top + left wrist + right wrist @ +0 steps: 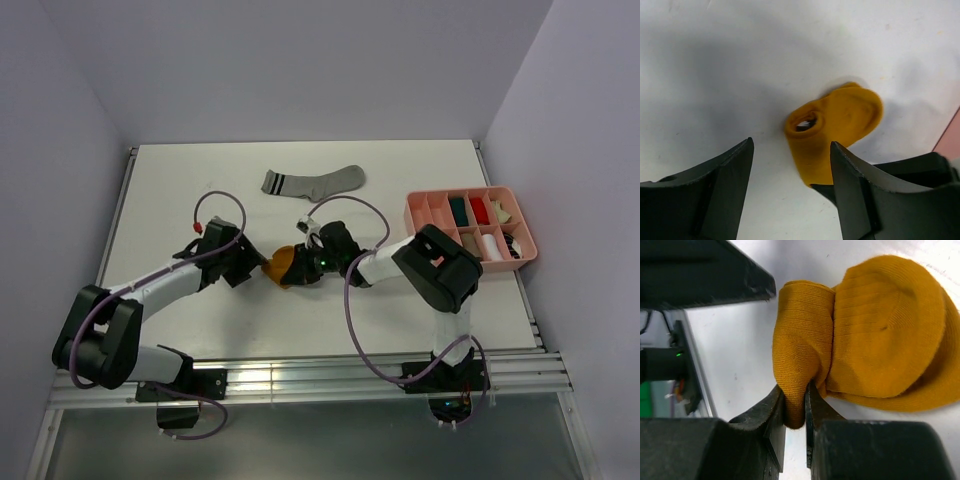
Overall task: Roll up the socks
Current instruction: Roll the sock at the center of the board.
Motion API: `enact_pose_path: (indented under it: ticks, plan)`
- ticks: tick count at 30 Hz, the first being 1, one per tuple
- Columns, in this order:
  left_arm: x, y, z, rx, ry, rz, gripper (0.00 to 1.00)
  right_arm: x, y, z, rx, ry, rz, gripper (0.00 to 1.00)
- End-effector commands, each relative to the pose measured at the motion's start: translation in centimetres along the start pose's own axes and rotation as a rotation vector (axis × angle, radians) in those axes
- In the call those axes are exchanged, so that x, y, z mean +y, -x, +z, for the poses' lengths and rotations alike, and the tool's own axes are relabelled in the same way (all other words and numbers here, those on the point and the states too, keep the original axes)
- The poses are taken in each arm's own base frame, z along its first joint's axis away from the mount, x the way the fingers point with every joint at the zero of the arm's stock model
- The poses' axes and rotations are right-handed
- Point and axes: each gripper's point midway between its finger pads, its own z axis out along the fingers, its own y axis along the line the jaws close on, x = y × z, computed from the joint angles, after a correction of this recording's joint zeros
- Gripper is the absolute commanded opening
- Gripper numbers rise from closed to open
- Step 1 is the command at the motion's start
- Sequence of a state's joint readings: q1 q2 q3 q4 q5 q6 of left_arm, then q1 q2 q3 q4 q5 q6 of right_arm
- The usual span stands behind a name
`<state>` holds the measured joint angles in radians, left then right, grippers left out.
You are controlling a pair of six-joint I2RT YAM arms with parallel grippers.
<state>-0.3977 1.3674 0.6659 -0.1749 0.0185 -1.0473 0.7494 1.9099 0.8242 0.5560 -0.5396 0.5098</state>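
A mustard-orange sock lies bunched and partly rolled at the middle of the white table. My right gripper is shut on a fold at one end of the mustard sock. My left gripper is open just left of the mustard sock, with the roll's hollow end facing it and nothing between its fingers. In the top view the left gripper and right gripper face each other across the sock. A grey sock with dark cuff stripes lies flat farther back.
A pink compartment tray stands at the right edge of the table, holding small rolled bundles in teal, red, white and cream. The right arm's elbow rises just in front of the tray. Walls close in the left, back and right.
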Motion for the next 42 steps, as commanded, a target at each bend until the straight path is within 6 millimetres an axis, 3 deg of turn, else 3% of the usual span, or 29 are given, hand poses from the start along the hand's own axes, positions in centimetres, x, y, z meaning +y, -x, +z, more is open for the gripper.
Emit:
enact_pose_path:
  ticks: [1, 8, 13, 17, 25, 35, 40, 42]
  plan:
    - [-0.8, -0.3, 0.1, -0.003, -0.065, -0.045, 0.67, 0.0, -2.3, -0.2, 0.104, 0.069, 0.111, 0.00]
    - [0.0, -1.0, 0.6, 0.007, -0.074, -0.072, 0.65, -0.9, -2.4, 0.4, 0.150, 0.076, 0.172, 0.00]
    - [-1.9, -0.5, -0.3, -0.018, -0.179, -0.077, 0.68, -1.0, -2.3, 0.5, 0.170, 0.081, 0.186, 0.00]
    - [-2.2, -0.4, -1.1, -0.042, -0.224, -0.078, 0.69, -1.0, -1.9, 0.5, 0.172, 0.097, 0.221, 0.00]
    - [0.4, -2.7, 0.0, 0.008, -0.188, -0.108, 0.67, -1.2, -1.7, 0.6, 0.207, 0.123, 0.328, 0.00]
    - [1.2, -2.0, 1.8, -0.019, -0.108, -0.131, 0.63, -1.4, -2.3, 1.2, 0.266, 0.137, 0.392, 0.00]
    - [3.4, -2.9, 2.9, 0.023, 0.015, -0.121, 0.51, -1.6, -2.6, 1.1, 0.272, 0.128, 0.423, 0.00]
    - [4.6, -3.2, 3.5, 0.032, 0.069, -0.115, 0.39, -1.8, -2.7, 1.2, 0.268, 0.113, 0.431, 0.00]
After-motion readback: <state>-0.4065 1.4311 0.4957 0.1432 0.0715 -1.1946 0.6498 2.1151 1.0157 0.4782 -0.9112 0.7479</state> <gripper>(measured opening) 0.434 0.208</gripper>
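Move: The rolled end of the mustard sock lies about 3 cm to the right of the open left fingers, level with them fore and aft and some 3 cm below. From the right hand, which already pinches the roll, the roll's middle is about 3 cm ahead and 3 cm left, at about the same height. The right fingers are some 6 cm right and 3 cm back of the left hand; the grey sock lies about 22 cm ahead of the left hand and 14 cm right. The left hand dips about 2 cm and eases back, lifts again to roughly its starting height, then sinks once more while moving forward and slightly right, ending some 3 cm lower with its fingers partly closing around the near rolled end to pinch it. Meanwhile the right hand stays in place on the table-side edge of the roll with its grip kept, and rolls about its left-pointing fingers by some 25 degrees, upper side going forward. ##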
